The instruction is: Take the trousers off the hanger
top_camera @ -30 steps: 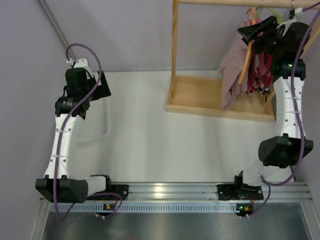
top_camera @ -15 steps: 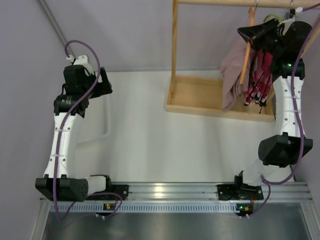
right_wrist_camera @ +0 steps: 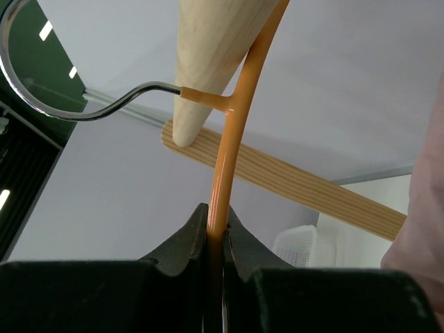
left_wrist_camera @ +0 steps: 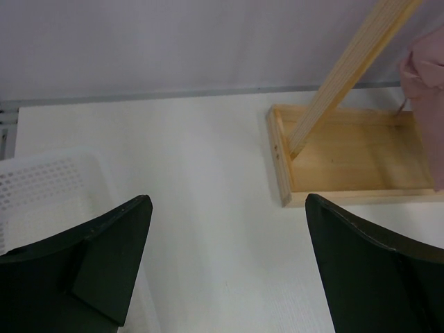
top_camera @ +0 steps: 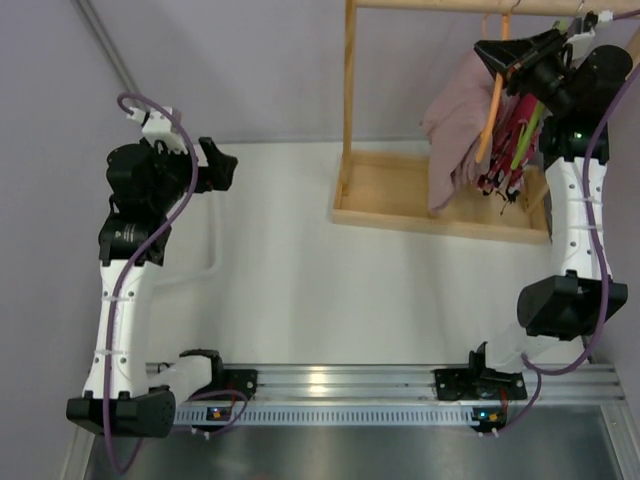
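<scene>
The dusty-pink trousers (top_camera: 452, 128) hang limp from the thin orange hanger (top_camera: 491, 115) on the wooden rack, tilted out to the left. My right gripper (top_camera: 498, 62) is shut on the hanger's orange arm just below the neck. In the right wrist view the black jaws pinch the orange hanger (right_wrist_camera: 232, 139) at the right gripper (right_wrist_camera: 216, 211); its metal hook (right_wrist_camera: 69, 111) curves beside the rail (right_wrist_camera: 208, 62). Trouser fabric (right_wrist_camera: 424, 229) shows at the right edge. My left gripper (top_camera: 225, 165) is open and empty over the table, far left of the rack. The left wrist view shows the left gripper (left_wrist_camera: 229, 201) above bare table.
The rack has a wooden base tray (top_camera: 395, 192), an upright post (top_camera: 348, 90) and a top rail (top_camera: 440, 5). A red-and-pink patterned garment (top_camera: 508, 140) on a lime-green hanger (top_camera: 530, 118) hangs right behind the trousers. A white perforated basket (left_wrist_camera: 41, 187) lies at the left.
My right gripper has closed on the orange hanger and pulled it, so the trousers swung out to the left. The left arm has lifted and turned its gripper toward the rack.
</scene>
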You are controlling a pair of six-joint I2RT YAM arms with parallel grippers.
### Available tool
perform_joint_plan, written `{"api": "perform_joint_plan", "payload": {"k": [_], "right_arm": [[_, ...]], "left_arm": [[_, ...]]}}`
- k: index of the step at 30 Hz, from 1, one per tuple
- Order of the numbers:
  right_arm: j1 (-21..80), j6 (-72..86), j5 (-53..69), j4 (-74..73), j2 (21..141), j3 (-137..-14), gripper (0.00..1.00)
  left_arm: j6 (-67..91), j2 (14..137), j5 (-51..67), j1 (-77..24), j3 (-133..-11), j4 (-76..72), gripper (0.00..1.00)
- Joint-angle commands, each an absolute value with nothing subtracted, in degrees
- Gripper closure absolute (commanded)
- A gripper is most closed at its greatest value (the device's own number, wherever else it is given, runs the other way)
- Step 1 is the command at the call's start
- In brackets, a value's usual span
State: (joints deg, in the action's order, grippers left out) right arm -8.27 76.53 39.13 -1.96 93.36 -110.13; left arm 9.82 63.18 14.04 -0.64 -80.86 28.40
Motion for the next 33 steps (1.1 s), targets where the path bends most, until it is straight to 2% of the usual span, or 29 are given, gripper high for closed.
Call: {"api": "perform_joint_plan", "payload": {"k": [1,12,16,18,21,22,23,25,27,30,33], "right_arm": [[-6.9,77.6,42.2,11.3,85.1,-108.0,1.0],[-5.2,80.9,47.5,14.8,71.8,-87.4,1.0],[-4.4,80.3,45.4,11.2,66.9,-82.5,1.0],[-3.4,79.2,41.5,6.4,63.5,-80.3,1.0],[-1.7,77.9,34.7,1.9,60.6,-77.1,1.0],[-1.2,77.3,33.7,1.3,59.8,-76.9,1.0],[-0.9,77.3,31.9,0.7,59.4,-76.9,1.0],[-0.4,76.3,30.2,-2.8,58.5,-77.7,1.0],[2.0,74.8,28.0,-6.8,58.7,-79.3,1.0],[3.9,71.6,24.7,-11.8,59.1,-83.7,1.0],[4.5,70.9,21.5,-15.3,59.6,-85.9,1.0]], "left_arm": [[6.5,60.5,23.6,-0.4,-78.1,18.7,0.01],[-4.7,53.4,35.6,-0.8,-63.5,7.5,0.01],[-5.8,51.9,39.6,-2.2,-59.1,3.6,0.01],[-5.9,50.8,36.1,-6.2,-55.0,0.5,0.01],[-8.3,49.0,26.7,-17.8,-51.2,-3.2,0.01],[-9.0,48.6,23.9,-24.9,-48.8,-4.5,0.01],[-10.1,48.7,15.7,-28.8,-47.8,-5.7,0.01],[-10.0,50.7,6.7,-40.3,-46.1,-9.8,0.01],[-10.9,52.8,-1.9,-47.4,-46.4,-11.2,0.01],[-13.6,57.1,-8.8,-61.9,-45.4,-20.2,0.01],[-15.2,60.3,-10.4,-67.4,-44.1,-26.9,0.01]]}}
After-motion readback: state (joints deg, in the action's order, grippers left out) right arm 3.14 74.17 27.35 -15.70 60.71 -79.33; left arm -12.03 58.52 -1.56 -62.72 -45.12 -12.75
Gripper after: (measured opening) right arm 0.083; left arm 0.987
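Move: The right hand already holds the orange hanger, its hook up at the rail, about 4 cm ahead and 6 cm above; the open space it is bound for lies some 14 cm back, 5 cm left and 6 cm lower. The pink trousers hang about 25 cm beneath it, 2 cm left, with the red garment some 8 cm right of them. From the left hand the trousers are about 44 cm right, 9 cm ahead and 7 cm lower; the rack's left upright stands 23 cm right, 12 cm ahead. Keep the right gripper shut on the orange hanger and draw it back from the rail about 14 cm, sinking and easing left as you go, then hold it out there. Meanwhile bring the open left gripper right towards the hanging trousers, slowly at first, then in a fast sweep, also back and down, some 28 cm sideways, swinging clockwise about 50 degrees to face them. ##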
